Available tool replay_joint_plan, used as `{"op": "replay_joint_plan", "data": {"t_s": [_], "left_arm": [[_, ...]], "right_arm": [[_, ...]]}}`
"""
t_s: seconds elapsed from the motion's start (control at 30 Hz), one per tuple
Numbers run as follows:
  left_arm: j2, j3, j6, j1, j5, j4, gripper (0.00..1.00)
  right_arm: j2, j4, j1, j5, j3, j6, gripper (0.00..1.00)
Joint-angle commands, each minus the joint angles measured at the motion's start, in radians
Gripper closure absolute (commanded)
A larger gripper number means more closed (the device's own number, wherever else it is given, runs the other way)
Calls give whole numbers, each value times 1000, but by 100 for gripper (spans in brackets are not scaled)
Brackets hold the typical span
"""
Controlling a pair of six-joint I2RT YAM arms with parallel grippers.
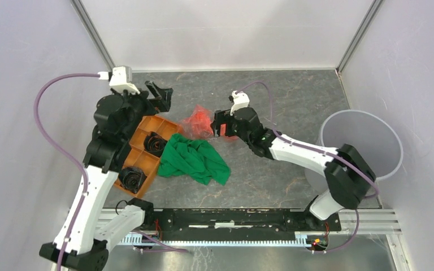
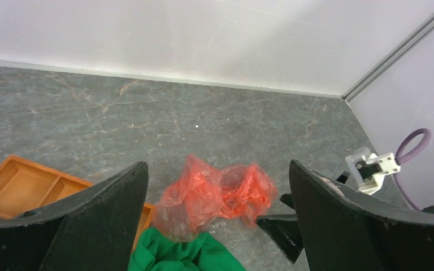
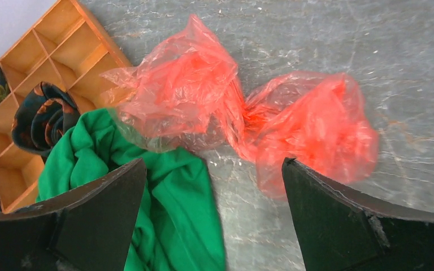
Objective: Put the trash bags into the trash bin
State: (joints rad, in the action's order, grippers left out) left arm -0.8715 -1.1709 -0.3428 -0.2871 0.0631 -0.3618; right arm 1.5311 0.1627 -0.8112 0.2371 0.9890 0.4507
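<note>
The trash bag (image 1: 199, 120), a crumpled translucent red-pink film, lies on the grey table near the middle; it also shows in the left wrist view (image 2: 215, 195) and the right wrist view (image 3: 231, 113). My right gripper (image 1: 219, 125) hovers at the bag's right end, open, with the bag just past its fingertips (image 3: 213, 161) and nothing between them. My left gripper (image 1: 161, 96) stands open to the bag's upper left, well short of it (image 2: 217, 164). The trash bin (image 1: 367, 147), a round translucent grey-white bucket, stands at the far right.
A green cloth (image 1: 195, 158) lies against the bag's near side (image 3: 164, 197). Left of it sits an orange compartment tray (image 1: 147, 121) holding black rolls (image 1: 155, 144). White walls close in the back and both sides.
</note>
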Motion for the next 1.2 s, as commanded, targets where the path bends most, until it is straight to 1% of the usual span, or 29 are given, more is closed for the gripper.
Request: {"op": "replay_joint_plan", "data": {"t_s": [0.0, 0.1, 0.13, 0.2, 0.23, 0.3, 0.37, 0.47, 0.53, 0.6, 0.63, 0.7, 0.77, 0.8, 0.9, 1.1, 1.13, 1.17], "left_arm": [[-96, -11, 0, 6, -46, 112, 0], [-140, 27, 7, 12, -20, 163, 0], [-150, 37, 8, 28, -38, 174, 0], [-170, 60, -10, 89, -143, 177, 0], [-173, 76, -19, 111, -173, 180, 0], [-172, 102, -17, 127, -177, 178, 0], [-171, 110, -13, 130, -180, 170, 0], [-185, 110, -16, 138, -213, 165, 0], [-199, 109, -21, 140, -233, 158, 0], [-213, 111, -25, 140, -249, 154, 0], [-220, 111, -28, 140, -251, 151, 0], [-238, 111, -37, 140, -249, 144, 0], [-265, 109, -49, 140, -253, 136, 0], [-276, 106, -53, 140, -259, 131, 0], [-318, 100, -64, 140, -277, 124, 0], [-377, 109, -87, 140, -318, 141, 0], [-386, 109, -89, 139, -323, 142, 0], [-395, 109, -91, 140, -326, 142, 0]], "right_arm": [[77, 222, -16, -19, -2, 117, 2], [146, 288, -63, -36, 42, 101, 2], [167, 291, -74, -35, 62, 78, 2], [210, 283, -84, -31, 91, 37, 2], [223, 291, -82, -28, 89, 15, 4], [241, 290, -80, 8, 84, -39, 9], [255, 299, -81, 28, 76, -97, 17], [295, 374, -82, 15, 51, -151, 22], [337, 380, -78, 0, 85, -189, 21], [383, 342, -73, 12, 154, -211, 16], [406, 327, -67, 14, 191, -211, 16], [450, 318, -53, 4, 232, -196, 18], [471, 356, -37, -28, 234, -173, 22], [477, 387, -27, -44, 221, -159, 25], [486, 447, 2, -106, 193, -126, 41], [457, 498, 63, -205, 124, -83, 97], [440, 497, 70, -223, 109, -80, 100], [412, 503, 76, -234, 81, -78, 100]]}}
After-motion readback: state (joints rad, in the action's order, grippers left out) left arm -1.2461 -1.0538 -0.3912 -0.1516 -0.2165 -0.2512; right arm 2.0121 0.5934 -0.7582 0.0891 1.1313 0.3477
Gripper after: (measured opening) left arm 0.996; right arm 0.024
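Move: The red trash bag lies about 8 cm ahead of the right hand, 5 cm to its left and some 10 cm below. The green cloth's middle is about 8 cm back and 13 cm left of that hand, and the orange tray's middle about 6 cm back and 36 cm left, both roughly 12 cm below. From the high left hand, the bag is some 9 cm ahead, 12 cm to the right and 32 cm down. Sinking about 8 cm in all, the right hand goes left some 7 cm over the red bag, then forward another 7 cm to the narrow neck between its two lobes, where the open fingers close fully and pinch the film. Meanwhile the left hand, fingers still wide open, comes down about 15 cm and forward 8 cm towards the bag, tipping its fingers down by some 25 degrees. ##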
